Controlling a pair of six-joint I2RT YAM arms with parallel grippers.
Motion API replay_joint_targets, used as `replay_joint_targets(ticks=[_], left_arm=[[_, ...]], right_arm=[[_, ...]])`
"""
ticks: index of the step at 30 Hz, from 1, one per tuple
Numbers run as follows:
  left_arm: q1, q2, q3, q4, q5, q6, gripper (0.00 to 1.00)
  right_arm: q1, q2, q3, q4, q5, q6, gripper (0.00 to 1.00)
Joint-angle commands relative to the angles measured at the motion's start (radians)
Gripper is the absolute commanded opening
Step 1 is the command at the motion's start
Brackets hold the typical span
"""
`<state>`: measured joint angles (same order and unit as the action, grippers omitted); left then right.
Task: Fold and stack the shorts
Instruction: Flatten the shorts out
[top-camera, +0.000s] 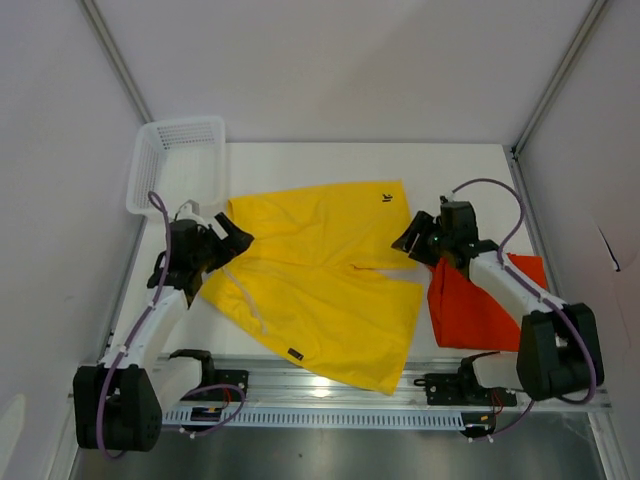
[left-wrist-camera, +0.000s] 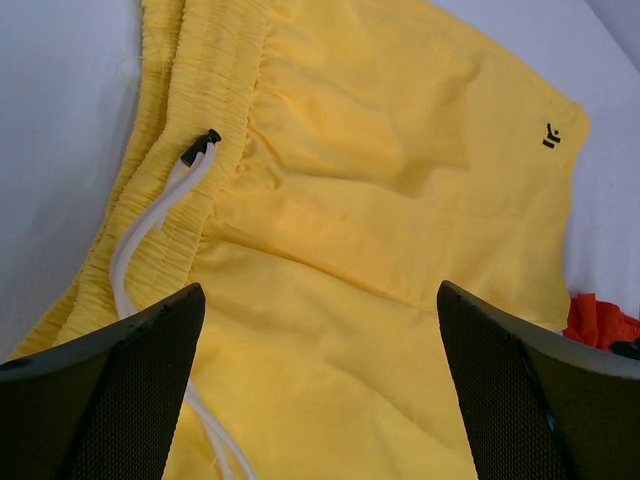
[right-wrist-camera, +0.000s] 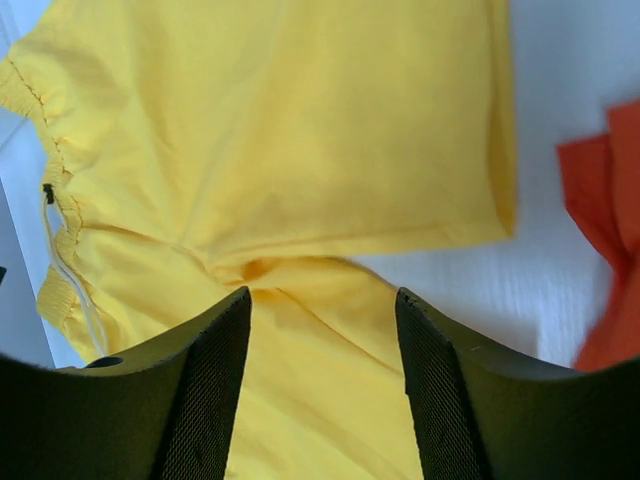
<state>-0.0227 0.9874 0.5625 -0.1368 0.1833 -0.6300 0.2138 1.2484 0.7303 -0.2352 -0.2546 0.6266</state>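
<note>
The yellow shorts (top-camera: 320, 290) lie spread flat across the middle of the table, with the black logo (top-camera: 386, 196) at the far right leg and the waistband to the left. The white drawstring (left-wrist-camera: 150, 215) trails off the waistband. My left gripper (top-camera: 235, 240) (left-wrist-camera: 320, 290) hovers open over the waistband end, nothing between its fingers. My right gripper (top-camera: 405, 240) (right-wrist-camera: 322, 295) stands open above the far leg's hem at the right edge, the fabric lying loose beneath it. The orange-red shorts (top-camera: 470, 310) (right-wrist-camera: 610, 200) lie to the right, partly under the right arm.
A white mesh basket (top-camera: 180, 160) stands at the far left corner of the table. A metal rail (top-camera: 320, 385) carrying both arm bases runs along the near edge. Grey walls close in the left, right and back.
</note>
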Motion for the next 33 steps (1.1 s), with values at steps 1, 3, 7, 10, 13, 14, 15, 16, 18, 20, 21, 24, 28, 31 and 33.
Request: replay_joint_targets(ticks=[1,3,7,10,13,14,15,16,18,20,21,24,28,31,33], left_arm=[[0.006,0.040,0.020,0.025,-0.004,-0.022,0.99],[0.004,0.118,0.040,0.043,0.001,-0.030,0.99],[-0.014,0.253,0.105,0.106,0.012,-0.045,0.99],[-0.049,0.367,0.167,0.111,-0.004,-0.048,0.99],[-0.094,0.471,0.241,0.077,-0.036,-0.043,0.98],[-0.101,0.496,0.252,0.069,-0.045,-0.045,0.98],[-0.111,0.516,0.263,0.054,-0.068,-0.054,0.98],[-0.114,0.552,0.292,0.048,-0.076,-0.057,0.97],[-0.118,0.591,0.310,0.034,-0.096,-0.066,0.97],[-0.120,0.647,0.356,0.000,-0.104,-0.077,0.97],[-0.120,0.669,0.369,-0.006,-0.102,-0.080,0.96],[-0.128,0.750,0.462,-0.038,-0.097,-0.086,0.96],[-0.137,0.856,0.576,-0.066,-0.107,-0.092,0.96],[-0.137,0.941,0.675,-0.090,-0.110,-0.103,0.96],[-0.137,0.994,0.756,-0.122,-0.116,-0.108,0.96]], right_arm=[[0.038,0.145,0.105,0.063,-0.031,-0.019,0.62],[0.042,0.216,0.187,0.073,-0.055,-0.015,0.61],[0.048,0.373,0.288,0.103,-0.083,0.011,0.50],[0.056,0.485,0.354,0.105,-0.078,0.031,0.42],[0.064,0.572,0.402,0.093,-0.046,0.047,0.22],[0.065,0.594,0.414,0.080,-0.037,0.047,0.15],[0.070,0.635,0.452,0.062,-0.020,0.044,0.11],[0.073,0.654,0.471,0.044,0.015,0.041,0.05],[0.076,0.692,0.513,-0.010,0.038,0.022,0.00],[0.076,0.752,0.581,-0.062,0.066,0.013,0.00],[0.075,0.769,0.602,-0.075,0.071,0.007,0.00],[0.062,0.830,0.676,-0.107,0.077,0.005,0.00],[0.044,0.905,0.776,-0.139,0.064,-0.001,0.00],[0.035,0.976,0.880,-0.177,0.063,-0.007,0.00],[0.026,1.032,0.970,-0.196,0.054,-0.010,0.00]])
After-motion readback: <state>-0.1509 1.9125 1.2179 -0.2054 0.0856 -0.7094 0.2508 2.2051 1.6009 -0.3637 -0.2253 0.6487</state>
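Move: The yellow shorts' far leg lies below both hands: its waistband end about 11 cm ahead and 2 right of the left hand, 11 down; its hem end some 14 ahead and 4 left of the right hand, 9 down. The drawstring toggle is roughly 4 left and 1 ahead of the left hand. The logo is some 21 ahead and 3 left of the right hand, the red shorts 7 back and 20 right. Both hands go forward about 15 cm and sink onto the far leg, pushing it outward, right fingers shutting. ##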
